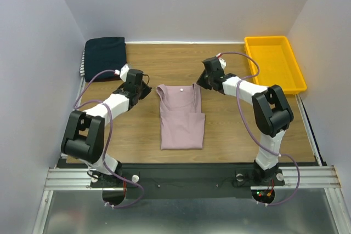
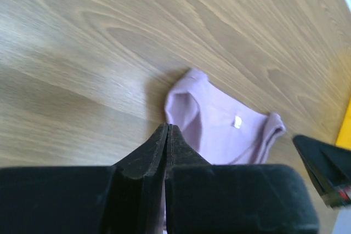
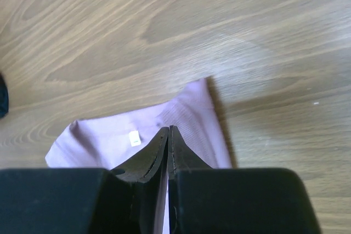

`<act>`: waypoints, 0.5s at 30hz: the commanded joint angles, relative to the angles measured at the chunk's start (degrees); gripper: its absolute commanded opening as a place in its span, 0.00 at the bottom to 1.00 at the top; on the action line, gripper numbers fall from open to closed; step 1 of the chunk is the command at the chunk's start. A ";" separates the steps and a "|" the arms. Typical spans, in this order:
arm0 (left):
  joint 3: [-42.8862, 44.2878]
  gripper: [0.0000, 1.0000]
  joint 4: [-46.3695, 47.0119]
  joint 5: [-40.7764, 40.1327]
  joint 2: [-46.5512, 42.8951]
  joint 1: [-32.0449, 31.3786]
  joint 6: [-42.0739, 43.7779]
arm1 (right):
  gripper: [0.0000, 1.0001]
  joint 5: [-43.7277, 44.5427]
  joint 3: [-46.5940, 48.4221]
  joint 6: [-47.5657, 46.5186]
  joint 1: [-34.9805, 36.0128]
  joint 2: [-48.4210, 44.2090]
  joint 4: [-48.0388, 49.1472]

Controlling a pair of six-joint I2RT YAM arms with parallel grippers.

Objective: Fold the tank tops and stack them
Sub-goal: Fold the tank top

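Note:
The pale pink tank top (image 1: pixel 181 116) lies flat in the middle of the table, neck and straps toward the far side. My left gripper (image 1: pixel 147 90) is just left of its left strap, and in the left wrist view that gripper (image 2: pixel 166 126) is shut with its tips at the cloth's edge (image 2: pixel 219 130), nothing between them. My right gripper (image 1: pixel 201 83) is by the right strap; in its wrist view it (image 3: pixel 169 128) is shut above the pink cloth (image 3: pixel 192 108), holding nothing. Folded tank tops (image 1: pixel 104 57) are stacked at the back left, dark navy uppermost, a striped edge (image 1: pixel 83 65) showing.
A yellow plastic tray (image 1: pixel 299 83) stands at the back right. Grey walls close the table on three sides. The arms' bases and a metal rail (image 1: pixel 186 176) line the near edge. Bare wood lies between the pink top and the tray.

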 commanded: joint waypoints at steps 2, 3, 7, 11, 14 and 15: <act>0.94 0.11 1.66 0.94 4.97 1.55 -0.85 | 0.08 0.00 2.61 -5.12 3.55 -1.63 1.98; 0.94 0.11 2.01 1.29 5.76 1.64 -1.46 | 0.08 -0.70 3.32 -6.09 5.12 -0.84 1.54; 1.37 0.10 5.09 4.10 10.24 2.26 -2.43 | 0.09 -3.69 7.80 -10.48 9.35 2.23 1.18; 4.62 0.09 6.41 6.83 15.25 2.35 -1.73 | 0.09 -5.45 11.85 -14.70 13.49 5.58 1.18; 5.33 0.09 7.72 8.31 16.13 2.35 -1.64 | 0.09 -5.89 14.75 -16.90 16.29 7.60 1.18; 5.59 0.09 7.90 8.50 16.31 2.35 -1.55 | 0.09 -6.59 15.36 -17.34 16.65 8.13 1.18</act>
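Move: From the left hand, the tank top's upturned left shoulder corner lies about 5 cm to the right, nearly level fore and aft, and some 8 cm below; the dark folded stack is about 19 cm left and 13 farther out. From the right hand that same corner is roughly 17 cm left, 2 back and 4 below, with the right shoulder corner just 2 cm to the left and the small white neck label about 8 left and 2 back. Sweeping left about 14 cm above the tank top, the right hand leaves its right shoulder corner and heads for the left one, drawing back some 4 cm, rising slightly and turning about 25 degrees counter-clockwise. Meanwhile the left hand sinks about 8 cm beside the left shoulder corner, tipping a little farther down, then edges forward. Both grippers stay nearly shut. ##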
